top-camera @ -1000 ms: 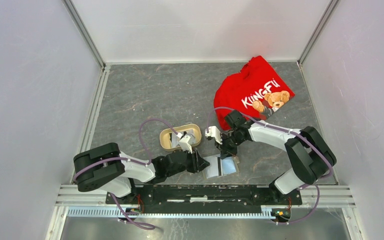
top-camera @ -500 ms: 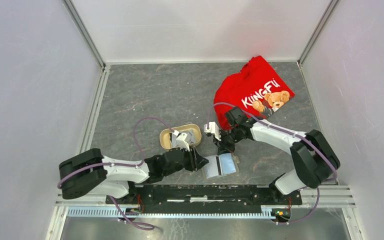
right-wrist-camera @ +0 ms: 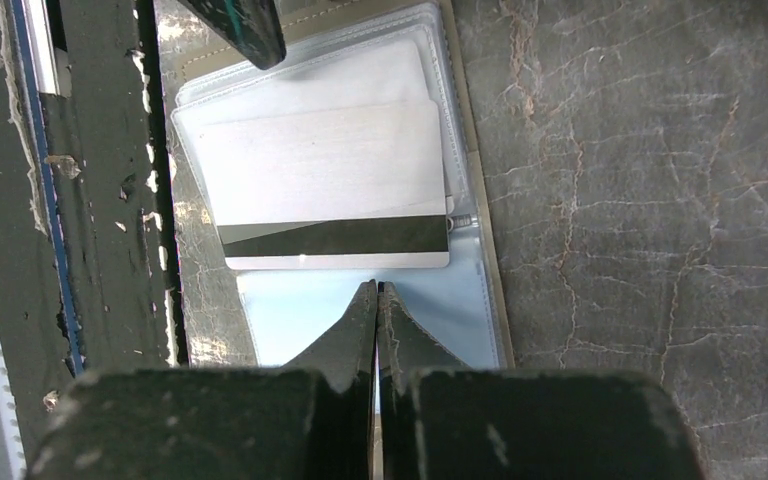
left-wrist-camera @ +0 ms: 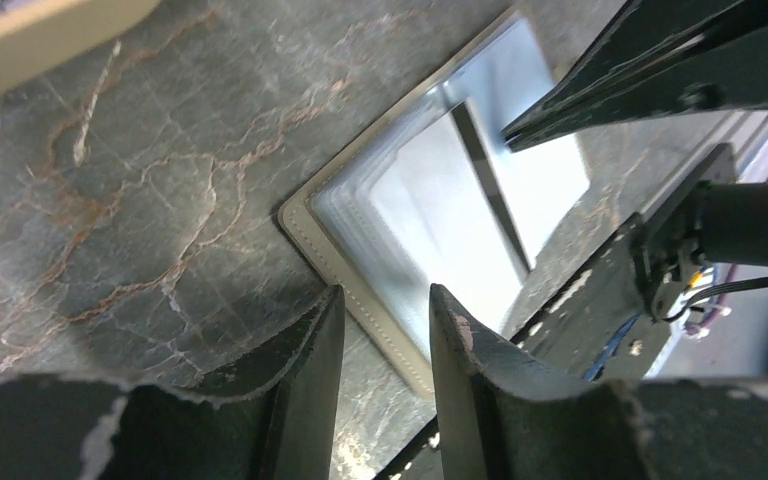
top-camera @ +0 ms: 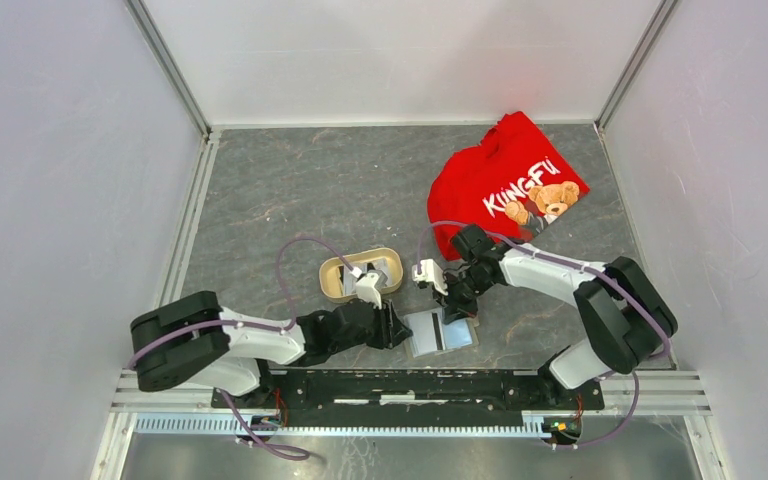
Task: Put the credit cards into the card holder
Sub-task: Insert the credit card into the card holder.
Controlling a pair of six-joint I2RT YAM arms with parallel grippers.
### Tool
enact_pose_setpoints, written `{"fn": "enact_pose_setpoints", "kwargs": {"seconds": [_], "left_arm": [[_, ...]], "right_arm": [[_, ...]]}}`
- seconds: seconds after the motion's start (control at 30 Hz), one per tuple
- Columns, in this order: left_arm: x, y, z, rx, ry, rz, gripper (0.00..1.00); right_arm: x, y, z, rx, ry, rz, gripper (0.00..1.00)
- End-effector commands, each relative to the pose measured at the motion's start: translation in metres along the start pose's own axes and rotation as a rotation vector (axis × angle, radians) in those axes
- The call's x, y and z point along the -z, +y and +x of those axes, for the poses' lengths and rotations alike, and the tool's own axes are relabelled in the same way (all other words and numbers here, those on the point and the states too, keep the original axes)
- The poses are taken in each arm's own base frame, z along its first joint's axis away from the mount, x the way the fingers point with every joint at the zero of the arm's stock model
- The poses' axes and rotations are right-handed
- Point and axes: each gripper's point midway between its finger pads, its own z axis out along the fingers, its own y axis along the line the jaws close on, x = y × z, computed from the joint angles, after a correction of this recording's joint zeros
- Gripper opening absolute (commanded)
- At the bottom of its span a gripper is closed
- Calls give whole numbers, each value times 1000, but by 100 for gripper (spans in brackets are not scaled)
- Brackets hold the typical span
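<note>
The card holder (top-camera: 441,333) lies open and flat near the table's front edge, its clear pockets (right-wrist-camera: 460,300) facing up. A pale credit card with a dark stripe (right-wrist-camera: 330,190) rests on its left half; whether it sits inside a pocket I cannot tell. My right gripper (right-wrist-camera: 377,292) is shut with nothing in it, its tips just right of that card's striped edge, over the right pocket. My left gripper (left-wrist-camera: 387,300) is open, low at the holder's stitched left edge (left-wrist-camera: 355,280), which shows through the gap. More pale credit cards (top-camera: 375,270) lie in the beige tray.
The beige oval tray (top-camera: 332,280) stands just behind the left gripper (top-camera: 400,330). A red shirt (top-camera: 508,185) lies at the back right, behind the right gripper (top-camera: 455,310). The black base rail (right-wrist-camera: 100,200) runs along the holder's near side.
The right gripper rose and pulled back from the holder half a second ago, then came down over it again, staying shut. The left gripper's jaws opened slightly at the holder's edge.
</note>
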Motion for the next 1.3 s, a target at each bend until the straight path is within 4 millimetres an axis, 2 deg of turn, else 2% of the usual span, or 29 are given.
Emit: {"fn": "enact_pose_setpoints", "kwargs": {"seconds": [0.0, 0.17, 0.33, 0.5, 0.63, 0.83, 0.93, 1.07, 1.17, 1.23, 1.27], "left_arm": [[-10, -18, -1, 58, 14, 44, 44], [-17, -19, 6, 65, 44, 50, 44], [-20, -15, 11, 69, 55, 40, 43], [-23, -12, 12, 66, 55, 28, 43], [-25, -13, 10, 65, 48, 26, 43], [-17, -13, -1, 61, -3, 29, 43], [-12, -15, -9, 36, -30, 36, 44], [0, -25, -27, -10, -93, 71, 44], [16, -34, -48, -38, -182, 113, 45], [27, -37, -61, -58, -239, 126, 49], [32, -37, -67, -62, -267, 124, 55]], "right_arm": [[-4, 2, 4, 1, 14, -19, 0], [-11, 4, -4, -8, -2, -57, 0], [-12, -2, -23, -19, -52, -55, 0], [-12, 0, -38, -25, -101, -91, 0], [-9, 2, -38, -10, -97, -96, 0], [11, 1, -27, 73, -89, -11, 7], [25, 4, -30, 119, -122, -2, 9], [57, -14, -34, 118, -195, 120, 15], [90, -37, -32, 94, -257, 309, 28], [104, -48, -26, 61, -285, 414, 53], [108, -51, -25, 56, -301, 438, 67]]}}
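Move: The white credit card, sticking slightly out of its pocket, has its middle about 3 cm to the right hand's left, 2 cm back and 2 cm below. The open card holder's middle is 7 cm to the left hand's right, level fore and aft and 3 cm below. From that hand the tan tray is some 11 cm ahead, 9 cm left and 2 cm lower. The red shirt is 28 cm ahead of the right hand, 12 cm to its right and 2 cm below. The left hand, fingers half open, sinks about 1 cm and slides 2 cm right against the card holder's left edge while the right hand's shut fingertips, at the card's exposed right edge, press down a little and push roughly 1.5 cm left towards the pocket. Then both lift clear: the left rises some 6 cm and drifts 1 cm forward and left, while the right, after first rising, swings up, forward and right towards the red shirt, about 7 cm higher, opening to nearly half and tilting about 20 degrees. ##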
